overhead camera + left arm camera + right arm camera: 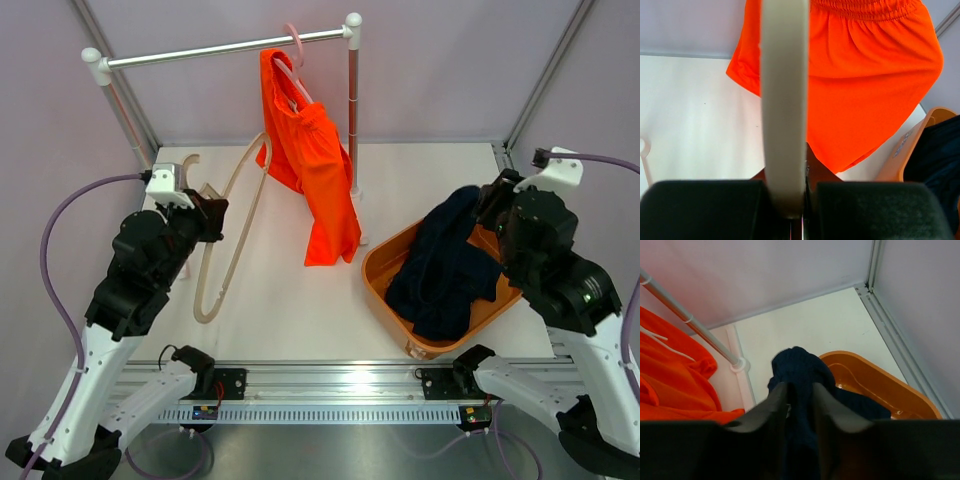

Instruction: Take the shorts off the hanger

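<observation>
The orange shorts [315, 170] hang from a pink hanger [292, 60] on the rail and fill the left wrist view [865, 75]. My left gripper [210, 215] [790, 186] is shut on a bare beige hanger [235, 215] [784, 100], held over the table in front of the rack. The navy shorts [445, 265] [800, 367] lie heaped in the orange basket [372, 265]. My right gripper [490, 205] [800, 390] hovers at the basket's far end. Its fingers stand parted, with a bunch of the navy fabric still between them.
The rack's rail [220, 48] runs across the back, and its right post [353, 120] stands just left of the basket. The basket rim [880, 382] sits close to the right wall frame [875, 270]. Purple walls enclose the table.
</observation>
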Robot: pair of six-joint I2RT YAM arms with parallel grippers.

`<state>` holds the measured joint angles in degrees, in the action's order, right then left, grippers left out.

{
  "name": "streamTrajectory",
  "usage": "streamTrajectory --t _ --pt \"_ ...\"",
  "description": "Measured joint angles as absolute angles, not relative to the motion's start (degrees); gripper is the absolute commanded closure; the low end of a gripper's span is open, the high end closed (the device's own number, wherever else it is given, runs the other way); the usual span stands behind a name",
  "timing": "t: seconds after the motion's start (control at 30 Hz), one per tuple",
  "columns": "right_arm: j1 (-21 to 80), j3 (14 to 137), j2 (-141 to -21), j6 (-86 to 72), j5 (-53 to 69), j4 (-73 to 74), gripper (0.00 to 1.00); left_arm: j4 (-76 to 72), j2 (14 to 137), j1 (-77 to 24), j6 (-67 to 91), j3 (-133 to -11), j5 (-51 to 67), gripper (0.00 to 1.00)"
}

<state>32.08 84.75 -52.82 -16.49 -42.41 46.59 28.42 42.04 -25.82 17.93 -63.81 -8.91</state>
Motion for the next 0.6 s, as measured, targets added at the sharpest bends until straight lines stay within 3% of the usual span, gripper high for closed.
streamTrajectory --t 0.07,0.27,0.6 --pt "32.1 83.7 -50.2 -17.7 -42.1 46.7 0.4 29.0 42.9 -25.8 17.9 -64.6 -9.4 1.0" --pt "32.1 82.5 -47.3 -20.0 -39.9 47.5 0.28 30.6 48.8 -25.8 17.8 -69.3 -10.0 1.0" --pt "32.1 81.5 -50.0 -20.3 -34.3 47.9 0.26 35.1 66.3 -20.1 16.3 -86.5 -8.9 1.0"
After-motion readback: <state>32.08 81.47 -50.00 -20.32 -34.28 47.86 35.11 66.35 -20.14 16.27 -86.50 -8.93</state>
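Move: The rail is about 20 cm ahead of the left hand and its empty hanger, and some 11 cm above them; the orange shorts hang about 12 cm ahead and 13 cm to the right, around 8 cm lower. The navy shorts are dropping roughly 27 cm below the right hand, a couple of centimetres to its right. The basket's middle sits about 1 cm back and 3 cm right, some 34 cm below. Still pinching the bare hanger, the left hand speeds up forward towards the rail, about 8.5 cm with a slight late rise of 2.5 cm, its fingers tipping down and swinging a little counter-clockwise. Over the basket the right hand goes on opening from about a third to three quarters wide, easing back about 2 cm and then sliding some 3 cm left and sinking a little, clear of the navy shorts. ##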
